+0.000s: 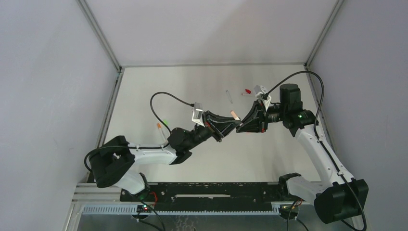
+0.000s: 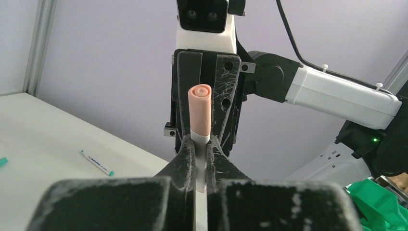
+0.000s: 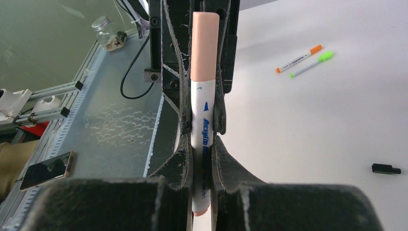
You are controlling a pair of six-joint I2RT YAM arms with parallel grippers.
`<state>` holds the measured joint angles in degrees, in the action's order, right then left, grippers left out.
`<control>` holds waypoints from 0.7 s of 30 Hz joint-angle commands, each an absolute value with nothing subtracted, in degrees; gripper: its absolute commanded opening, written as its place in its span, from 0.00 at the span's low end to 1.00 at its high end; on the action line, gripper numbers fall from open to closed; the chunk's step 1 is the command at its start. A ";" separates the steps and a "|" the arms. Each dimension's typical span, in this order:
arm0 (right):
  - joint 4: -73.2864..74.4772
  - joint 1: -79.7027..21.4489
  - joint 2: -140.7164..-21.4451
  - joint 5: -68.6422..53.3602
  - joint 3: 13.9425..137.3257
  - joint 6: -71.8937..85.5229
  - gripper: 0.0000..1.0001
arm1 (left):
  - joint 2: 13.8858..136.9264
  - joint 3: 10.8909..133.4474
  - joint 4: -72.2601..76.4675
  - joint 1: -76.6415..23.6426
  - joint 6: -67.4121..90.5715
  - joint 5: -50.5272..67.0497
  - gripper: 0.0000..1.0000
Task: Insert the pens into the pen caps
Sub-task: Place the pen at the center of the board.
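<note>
A white-barrelled pen (image 3: 202, 115) with blue lettering carries a peach pen cap (image 3: 204, 45) on its end, held above the middle of the table. My right gripper (image 3: 202, 139) is shut on the barrel. My left gripper (image 2: 202, 144) faces it and is shut on the same barrel just below the cap (image 2: 200, 113). In the top view the capped pen (image 1: 234, 114) sticks up where the two grippers meet. Orange (image 3: 298, 58) and green (image 3: 312, 63) capped pens lie side by side on the table. A black cap (image 3: 386, 169) lies loose.
A pen with a teal end (image 2: 96, 162) lies on the table toward the back. A red cap (image 1: 248, 91) and another pen (image 1: 230, 96) sit toward the back. Grey walls (image 1: 48, 96) close in the table. A glass jar (image 3: 108, 33) stands off the table.
</note>
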<state>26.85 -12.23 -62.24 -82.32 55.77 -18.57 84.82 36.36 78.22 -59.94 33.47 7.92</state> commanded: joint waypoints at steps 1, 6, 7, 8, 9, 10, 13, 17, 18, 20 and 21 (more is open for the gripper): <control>26.17 -12.57 -62.46 -82.74 55.72 -19.90 0.03 | 85.25 39.48 80.74 -59.72 34.82 9.64 0.00; 26.85 -12.58 -62.51 -81.88 55.68 -20.87 0.24 | 84.75 38.46 80.83 -59.12 36.02 9.26 0.00; 27.03 -12.57 -62.49 -81.71 55.72 -21.11 0.31 | 84.59 38.12 80.79 -58.91 36.35 9.22 0.00; 27.25 -12.57 -62.47 -81.53 55.72 -21.40 0.38 | 84.43 37.67 80.82 -58.66 36.69 9.01 0.00; 27.41 -12.50 -62.48 -81.28 55.72 -21.75 0.45 | 84.22 37.17 80.78 -58.51 36.95 8.87 0.00; 27.68 -12.29 -62.49 -81.10 55.72 -22.01 0.52 | 84.01 36.55 80.78 -58.27 37.26 8.67 0.00; 28.81 -11.81 -62.44 -80.42 55.72 -23.66 0.65 | 83.19 34.18 80.85 -57.49 38.31 8.15 0.00; 31.63 -11.09 -62.51 -78.53 55.72 -28.09 0.72 | 81.31 29.64 80.55 -56.31 39.34 6.82 0.00; 32.31 -10.77 -62.57 -78.01 55.72 -29.22 0.72 | 80.71 28.39 80.33 -55.94 39.48 6.43 0.00; 33.36 -10.00 -62.74 -77.50 55.72 -30.82 0.73 | 79.17 25.87 79.51 -55.16 39.79 5.92 0.00; 33.76 -9.61 -62.83 -77.44 55.72 -31.31 0.73 | 78.58 24.34 78.61 -54.56 39.89 5.90 0.00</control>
<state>31.33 -10.87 -62.50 -78.70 55.75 -26.04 82.32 28.58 78.65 -56.25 38.61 7.35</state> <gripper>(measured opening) 0.729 0.039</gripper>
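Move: The capped peach pen is already held by both hands, its middle about at the left fingertips and some 3 cm above the right ones. From the left hand, the finished green pen lies on the board about 12 cm ahead, 28 cm left and 31 cm below, the orange pen some 10 cm ahead and 31 cm left, and the black cap about 18 cm ahead and 6 cm left. From the right hand the green pen is about 12 cm ahead, 29 cm left, 28 cm below. The peach pen passes over to the left hand: the right fingers spread wide and let go of its lower barrel while the left keeps its pinch just below the cap. After a slow forward creep, the left hand carries it down and left, slightly forward, about 5 cm in all, towards the green and orange pens. The opened right hand eases down and forward some 2 cm. ##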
